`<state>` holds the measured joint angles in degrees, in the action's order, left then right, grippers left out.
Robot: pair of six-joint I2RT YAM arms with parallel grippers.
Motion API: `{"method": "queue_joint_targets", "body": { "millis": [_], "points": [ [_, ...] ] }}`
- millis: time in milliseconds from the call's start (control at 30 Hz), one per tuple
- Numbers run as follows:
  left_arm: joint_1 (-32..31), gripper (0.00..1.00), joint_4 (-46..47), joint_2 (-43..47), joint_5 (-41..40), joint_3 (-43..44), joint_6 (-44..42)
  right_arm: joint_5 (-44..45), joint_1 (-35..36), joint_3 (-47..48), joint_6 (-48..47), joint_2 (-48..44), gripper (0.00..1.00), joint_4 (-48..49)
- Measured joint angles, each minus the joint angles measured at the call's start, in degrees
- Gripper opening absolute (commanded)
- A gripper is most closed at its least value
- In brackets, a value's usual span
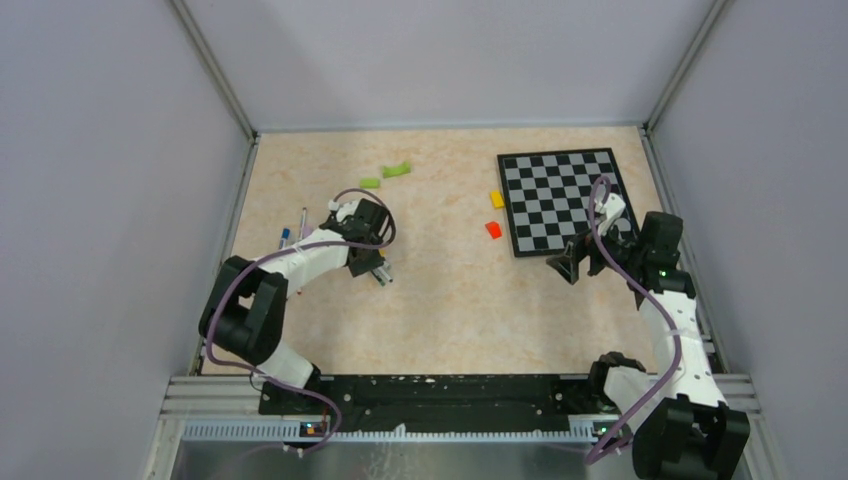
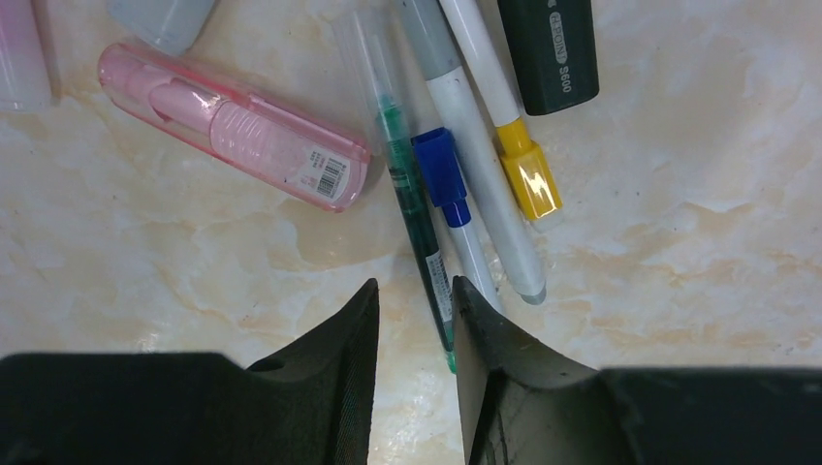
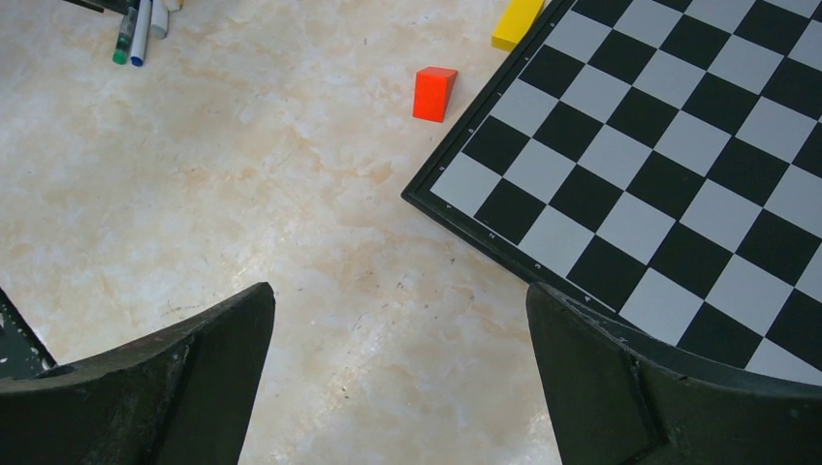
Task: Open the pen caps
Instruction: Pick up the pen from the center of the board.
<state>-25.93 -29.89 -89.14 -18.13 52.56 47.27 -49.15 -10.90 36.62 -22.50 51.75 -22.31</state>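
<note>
In the left wrist view a clump of pens lies on the table: a thin green pen [image 2: 417, 223] under a clear cap, a white pen with a blue cap [image 2: 441, 174], another with a yellow cap [image 2: 528, 179], a grey-and-white marker [image 2: 485, 194], a black highlighter [image 2: 548, 48] and a pink one [image 2: 233, 126]. My left gripper [image 2: 415, 291] straddles the green pen's lower end. Its jaws are narrow, and a gap shows between the left finger and the pen. My right gripper [image 3: 399, 300] hangs wide open over bare table beside the chessboard [image 3: 679, 145], with nothing in it.
The chessboard [image 1: 565, 200] lies at the back right, with an orange block [image 1: 493, 229] and a yellow block [image 1: 496, 198] off its left edge. Two green curved pieces [image 1: 397, 170] sit at the back centre. More pens [image 1: 300, 225] lie by the left wall.
</note>
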Motion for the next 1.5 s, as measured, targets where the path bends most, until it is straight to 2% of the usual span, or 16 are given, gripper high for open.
{"method": "queue_joint_targets", "body": {
  "millis": [333,533,700,967,1200,1500],
  "points": [
    [0.0,0.32,1.7,-4.1,0.1,0.4,-0.9,0.3,0.3,0.0,0.0,0.0,0.99,0.0],
    [0.0,0.24,2.5,-4.5,0.1,0.5,-1.0,0.5,0.3,0.0,0.0,0.0,0.99,0.0],
    [0.0,0.12,2.9,-4.5,-0.2,0.5,-1.1,0.7,0.3,0.0,-0.2,0.0,0.99,0.0],
    [0.0,0.05,3.5,-4.3,-0.4,0.0,-1.2,1.1,0.3,0.0,-0.5,0.0,0.99,0.0],
    [0.0,0.03,3.9,-2.3,0.1,-1.5,-2.4,1.1,0.4,0.0,-0.5,0.0,0.99,0.0],
    [0.0,0.00,3.3,5.8,2.4,-1.8,-4.3,1.1,0.8,0.0,-0.5,0.0,0.99,0.0]
  ]
}}
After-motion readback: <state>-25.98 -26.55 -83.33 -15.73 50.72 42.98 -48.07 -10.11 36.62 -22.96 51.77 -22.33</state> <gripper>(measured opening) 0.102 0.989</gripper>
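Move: My left hand, part-closed, is right over the lower barrel of the green pen; the pen's middle is about 3 cm ahead, 1 cm left and 2 cm below. The blue-capped marker lies 2 cm to the right of it, the grey marker's middle 3 cm farther out and 2 cm right of it. The pink bottle is some 5 cm ahead and 8 cm left of my left hand. From my right hand the green pen is about 7 cm ahead, 40 cm left and 14 cm below. I lower my left hand about 2 cm, easing slightly forward, until the fingertips straddle the green pen's barrel on the table. There I shut the fingers and pinch the barrel on the part away from the clear cap, then lift a little over 4 cm, still gripping, with only a slight wrist turn. ##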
